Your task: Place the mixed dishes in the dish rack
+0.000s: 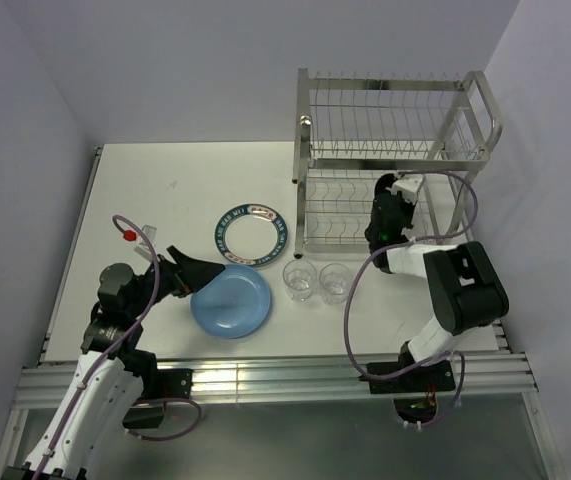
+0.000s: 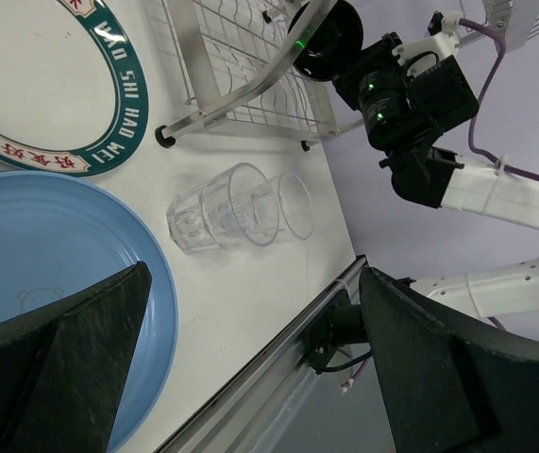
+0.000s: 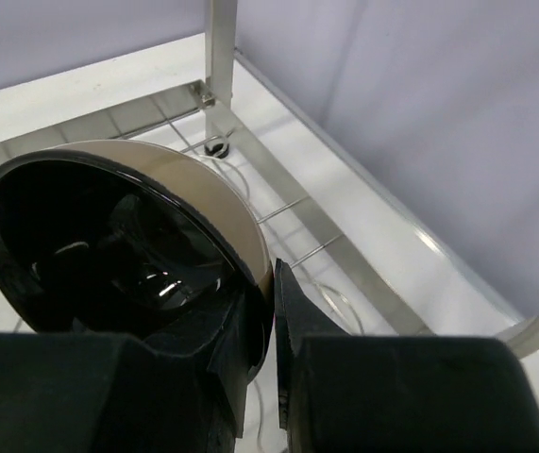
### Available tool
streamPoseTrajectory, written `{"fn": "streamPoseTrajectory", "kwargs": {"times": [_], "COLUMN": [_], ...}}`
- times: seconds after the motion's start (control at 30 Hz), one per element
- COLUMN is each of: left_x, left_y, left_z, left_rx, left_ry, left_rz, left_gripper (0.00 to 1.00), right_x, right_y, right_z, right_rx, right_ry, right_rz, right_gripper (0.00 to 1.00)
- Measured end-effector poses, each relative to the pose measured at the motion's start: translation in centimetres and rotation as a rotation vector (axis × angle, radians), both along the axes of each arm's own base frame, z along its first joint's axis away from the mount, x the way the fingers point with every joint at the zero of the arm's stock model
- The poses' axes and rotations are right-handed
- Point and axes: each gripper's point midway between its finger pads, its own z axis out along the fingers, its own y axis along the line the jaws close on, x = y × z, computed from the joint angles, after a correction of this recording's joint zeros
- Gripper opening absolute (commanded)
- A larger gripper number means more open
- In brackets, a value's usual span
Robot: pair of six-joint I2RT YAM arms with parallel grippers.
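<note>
My right gripper (image 3: 274, 283) is shut on the rim of the small black bowl (image 3: 109, 245), holding it on edge inside the lower tier of the silver wire dish rack (image 1: 390, 150). The left wrist view shows the bowl (image 2: 337, 33) just behind the rack's front frame (image 2: 222, 57). Over the left edge of the light-blue plate (image 1: 233, 304) my left gripper (image 1: 197, 268) stands open, holding nothing. The white plate with the teal lettered rim (image 1: 253, 232) lies behind the blue one. Two clear glasses (image 1: 299, 281) (image 1: 334, 283) stand side by side in front of the rack.
The rack fills the table's back right corner, close to the right wall. A metal rail (image 1: 265, 372) runs along the table's near edge. Cables loop from both arms. My right arm (image 1: 460, 290) reaches over the table's right side toward the rack.
</note>
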Motion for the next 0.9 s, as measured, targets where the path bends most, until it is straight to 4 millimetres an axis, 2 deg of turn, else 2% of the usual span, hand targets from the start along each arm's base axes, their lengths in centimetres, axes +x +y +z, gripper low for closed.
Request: {"fn": "streamPoseTrajectory", "kwargs": {"times": [0.2, 0.6, 0.8, 0.9], "left_x": [-0.2, -0.9, -1.3, -1.5], "left_y": [-0.1, -0.2, -0.4, -0.5], "left_z": [0.3, 0.0, 0.3, -0.4], "left_rx": [-0.003, -0.011, -0.017, -0.017], "left_ry": [-0.016, -0.03, -0.053, -0.042], "left_rz": [-0.003, -0.011, -0.018, -0.025], "left_gripper": [0.99, 0.99, 0.99, 0.99], "right_x": [1.6, 4.3, 4.0, 4.3], "right_y": [0.3, 3.9, 3.6, 3.5], "right_z": [-1.1, -0.3, 0.3, 0.5], "right_rx": [-0.155, -0.475, -0.538, -0.552], "right_ry": [0.081, 0.238, 0.314, 0.343], "right_rz": [-0.03, -0.107, -0.158, -0.188], "right_gripper": [0.0, 0.0, 0.0, 0.0]}}
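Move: My right hand already holds the black bowl between the rack's tiers. The lower tier's middle lies about 3 cm ahead, 8 cm left and 8 cm below it. The upper tier is overhead, some 4 cm ahead, 6 cm left and 12 cm up. The nearer glass stands about 16 cm back and 17 cm left, the other level with it but 26 cm left. From my idle left hand the lower tier is roughly 23 cm ahead, 40 cm right and 14 cm down. Keeping the bowl's rim pinched, I carry it with my right hand about 4 cm forward and 3 to 4 cm left, deeper in over the lower tier, and all but stop there. On the way I roll the wrist some 35 degrees, its left side going down, while the fingers swing farther to the right; the height hardly changes, a slight dip and then a small rise. ##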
